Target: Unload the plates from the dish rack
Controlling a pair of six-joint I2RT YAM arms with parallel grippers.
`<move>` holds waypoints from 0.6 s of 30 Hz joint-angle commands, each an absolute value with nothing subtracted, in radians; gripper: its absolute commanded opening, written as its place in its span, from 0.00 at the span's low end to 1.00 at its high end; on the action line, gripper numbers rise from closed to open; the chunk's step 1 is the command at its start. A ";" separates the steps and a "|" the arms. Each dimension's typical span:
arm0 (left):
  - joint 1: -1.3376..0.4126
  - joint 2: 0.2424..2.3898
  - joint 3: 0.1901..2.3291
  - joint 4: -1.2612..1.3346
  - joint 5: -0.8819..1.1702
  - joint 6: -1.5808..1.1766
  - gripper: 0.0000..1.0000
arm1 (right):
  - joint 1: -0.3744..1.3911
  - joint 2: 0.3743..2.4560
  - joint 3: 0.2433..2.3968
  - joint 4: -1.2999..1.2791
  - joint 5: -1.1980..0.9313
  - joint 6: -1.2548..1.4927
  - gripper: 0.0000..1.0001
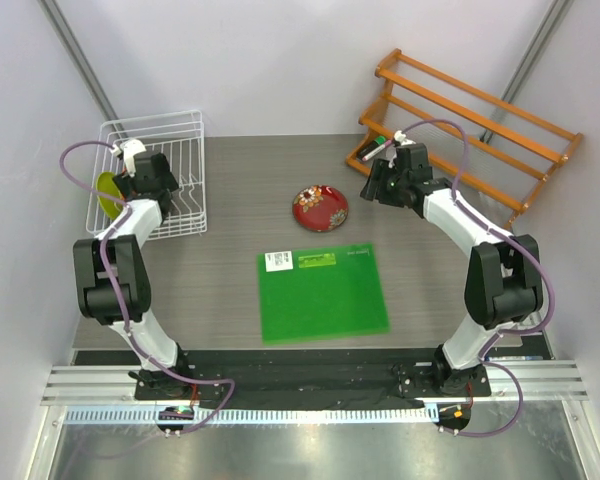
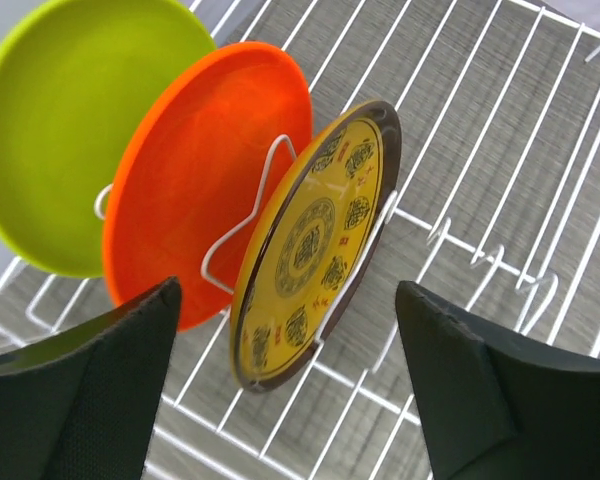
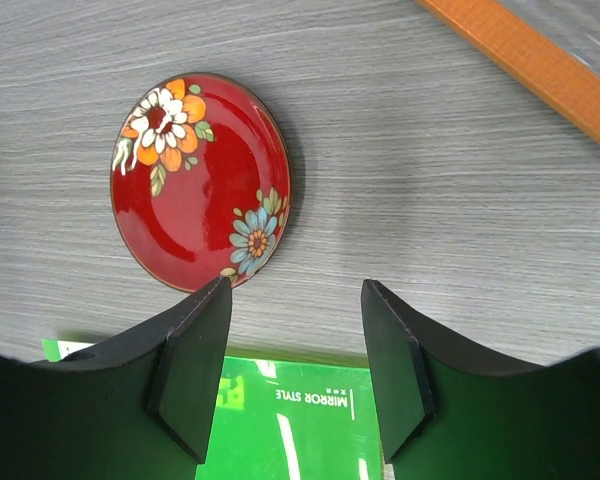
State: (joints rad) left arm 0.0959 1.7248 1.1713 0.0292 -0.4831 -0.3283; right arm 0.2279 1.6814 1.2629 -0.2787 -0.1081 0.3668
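Observation:
The white wire dish rack (image 1: 185, 165) stands at the far left. In the left wrist view three plates stand upright between its prongs (image 2: 500, 150): lime green (image 2: 70, 130), plain orange (image 2: 200, 170) and brown-yellow patterned (image 2: 315, 240). My left gripper (image 1: 148, 178) hovers over the rack, open and empty (image 2: 285, 380), its jaws either side of the patterned plate's lower edge and apart from it. The dark red floral plate (image 1: 320, 208) lies flat on the table. My right gripper (image 1: 373, 187) is open and empty (image 3: 295, 330), just right of the red plate (image 3: 200, 180).
A flat green square mat (image 1: 323, 292) lies in the middle near the front, also in the right wrist view (image 3: 300, 410). An orange wooden slatted shelf rack (image 1: 470, 130) stands at the back right with a dark pen-like object (image 1: 375, 150) on its lower left end.

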 commanded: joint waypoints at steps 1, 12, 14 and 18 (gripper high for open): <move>0.120 1.762 1.224 0.107 -0.468 -0.322 0.75 | 0.233 1.704 1.273 -0.264 -0.120 0.353 0.60; 0.137 1.793 1.235 0.106 -0.495 -0.328 0.44 | 0.235 1.743 1.284 -0.265 -0.135 0.344 0.60; 0.137 1.799 1.233 0.103 -0.499 -0.327 0.41 | 0.235 1.747 1.284 -0.265 -0.138 0.345 0.60; 0.137 1.799 1.233 0.092 -0.495 -0.328 0.24 | 0.233 1.747 1.281 -0.265 -0.140 0.342 0.60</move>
State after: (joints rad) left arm 0.1307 1.8038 1.2060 0.0605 -0.4782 -0.3317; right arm 0.2279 1.7485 1.2629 -0.2783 -0.1265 0.3599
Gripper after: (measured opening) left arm 0.273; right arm 0.599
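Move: The yellow plate stands on edge in the dish rack just in front of the left hand's wide-open fingers; its middle is about 5 cm ahead, 1 cm to the left and 6 cm below. The orange plate is next, about 6 cm to the hand's left and 4 cm ahead, with the green plate some 11 cm left and 3 cm ahead, both at about the yellow one's height. From the empty right hand the yellow plate lies roughly 50 cm left, 5 cm ahead and 5 cm below. The left hand eases about 2 cm down and 2 cm to the left, with a small push forward, setting its fingers astride the near upper rim of the yellow plate, one on each side, then all but stops there while they close from nearly wide open to about a quarter and come onto the rim. Meanwhile the empty right hand sinks straight down some 3 cm, to the right of the red plate, its fingers staying part open and touching nothing. ##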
